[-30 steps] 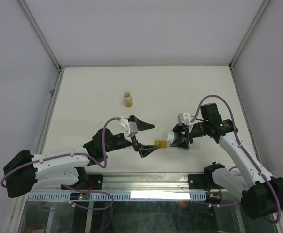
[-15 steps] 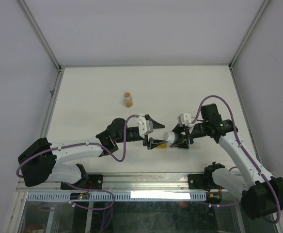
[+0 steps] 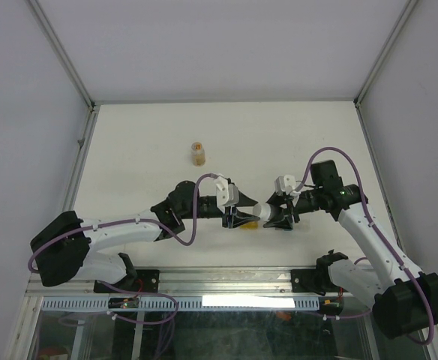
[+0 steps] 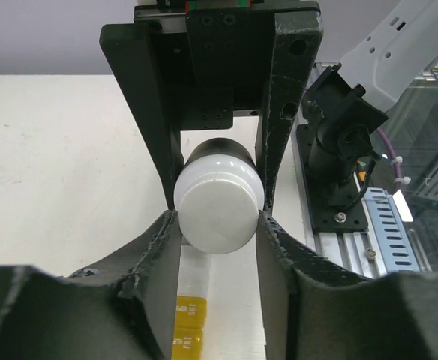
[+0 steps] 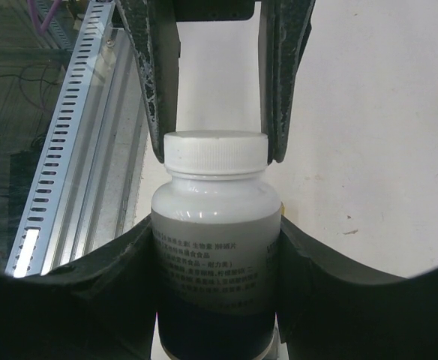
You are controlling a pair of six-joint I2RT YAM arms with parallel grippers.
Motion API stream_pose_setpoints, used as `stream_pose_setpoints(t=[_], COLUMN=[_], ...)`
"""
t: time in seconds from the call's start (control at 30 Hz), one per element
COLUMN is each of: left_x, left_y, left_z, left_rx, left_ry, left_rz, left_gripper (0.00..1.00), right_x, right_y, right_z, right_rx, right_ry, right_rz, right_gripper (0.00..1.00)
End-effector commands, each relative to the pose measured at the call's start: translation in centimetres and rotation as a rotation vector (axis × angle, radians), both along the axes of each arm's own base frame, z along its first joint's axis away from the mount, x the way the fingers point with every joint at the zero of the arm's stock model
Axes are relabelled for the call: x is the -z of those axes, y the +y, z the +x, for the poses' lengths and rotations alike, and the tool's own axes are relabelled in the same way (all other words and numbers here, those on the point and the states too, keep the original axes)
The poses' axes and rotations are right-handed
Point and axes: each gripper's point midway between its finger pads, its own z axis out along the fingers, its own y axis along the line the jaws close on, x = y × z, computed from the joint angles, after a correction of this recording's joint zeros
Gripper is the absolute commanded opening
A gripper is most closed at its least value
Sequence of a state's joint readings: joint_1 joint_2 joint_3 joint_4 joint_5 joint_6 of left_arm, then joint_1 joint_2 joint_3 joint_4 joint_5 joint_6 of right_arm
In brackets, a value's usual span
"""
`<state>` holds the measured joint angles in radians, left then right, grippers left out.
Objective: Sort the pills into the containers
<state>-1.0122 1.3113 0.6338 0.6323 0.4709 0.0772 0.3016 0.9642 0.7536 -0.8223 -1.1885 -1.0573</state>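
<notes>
A white pill bottle with a printed label lies level above the table, and my right gripper is shut on its body. From the opposite side, my left gripper has both fingers pressed against the bottle's white cap. In the top view the left gripper meets the right gripper near the table's front edge. Yellow containers lie on the table just under the bottle, showing as a yellow patch. The rest of the strip is partly hidden under the grippers. No pills show.
A small amber bottle stands upright farther back on the left. A slotted metal rail runs along the near table edge, beside the right arm's base. Frame posts line both sides of the table.
My left arm has swung right, up to the bottle. Its jaws went from wide open to closed against the cap. My right arm and the bottle have stayed put.
</notes>
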Motion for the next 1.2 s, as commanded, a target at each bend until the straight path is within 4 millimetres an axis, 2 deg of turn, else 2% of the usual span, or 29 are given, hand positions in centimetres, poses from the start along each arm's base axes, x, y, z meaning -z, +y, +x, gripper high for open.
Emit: stream_pose_setpoints(t=[0.0, 0.13, 0.23, 0.43, 0.67, 0.77, 0.87, 0.93, 1.03, 1.17], left_x=[-3.3, -4.0, -4.8, -4.8, -5.6, -5.6, -5.9, -6.1, -6.3, -5.3], left_y=[-0.7, -0.6, 0.2, 1.0, 0.0, -0.6, -0.7, -0.4, 0.6, 2.4], left_z=[1.0, 1.6, 2.9, 3.5, 2.8, 2.7, 2.1, 1.4, 0.2, -0.6], left_rx=[-0.012, -0.063, -0.181, -0.318, -0.325, -0.309, -0.281, -0.252, -0.226, -0.252], left_ry=[0.019, 0.118, 0.286, 0.557, 0.65, 0.671, 0.691, 0.695, 0.673, 0.65], left_rz=[-0.086, -0.112, -0.166, -0.258, -0.283, -0.263, -0.262, -0.259, -0.244, -0.2], left_gripper=[0.33, 0.16, 0.0, 0.0, 0.0, 0.12, 0.35, 0.51, 0.7, 0.86], right_x=[-1.9, -1.8, -1.7, -1.7, -1.4, -1.3, -1.4, -1.5, -1.7, -1.9], right_y=[0.6, 0.5, 0.5, 0.5, 0.5, 0.4, 0.3, 0.3, 0.2, 0.2], right_z=[0.2, 0.4, 0.7, 1.0, 1.1, 1.3, 1.4, 1.4, 1.4, 1.3], right_rx=[-0.032, -0.024, -0.009, 0.004, 0.009, 0.015, 0.021, 0.024, 0.024, 0.022], right_ry=[-0.051, -0.049, -0.043, -0.035, -0.02, -0.01, -0.002, 0.005, 0.012, 0.008], right_rz=[0.048, 0.039, 0.027, 0.024, 0.018, 0.013, 0.018, 0.023, 0.034, 0.039], right_gripper=[0.0, 0.0, 0.0, 0.0, 0.0, 0.0, 0.0, 0.0, 0.0, 0.0])
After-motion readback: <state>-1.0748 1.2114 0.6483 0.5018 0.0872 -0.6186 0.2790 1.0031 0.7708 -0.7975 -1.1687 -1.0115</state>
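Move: Between the left hand's pads sits the bottle's white cap, about 1 cm to the right of the hand point and otherwise level with it. From the right hand, which holds the bottle body, the cap lies some 5 cm to the left and 2 cm lower. On the table about 17 cm below the left hand are the yellow pill box, roughly 2 cm ahead and 2 cm left, and the blue pill box, some 11 cm right and 1 cm ahead. Twisting the white cap, the left hand keeps its pinch and rolls nearly 40 degrees about the line of its fingers, counter-clockwise seen from the cap end, also yawing some 20 degrees counter-clockwise. The right hand keeps hold of the bottle; both shift about 1.5 cm forward. Then the left fingers open wide, letting go, and the hand backs off about 2 cm upward and slightly left. ##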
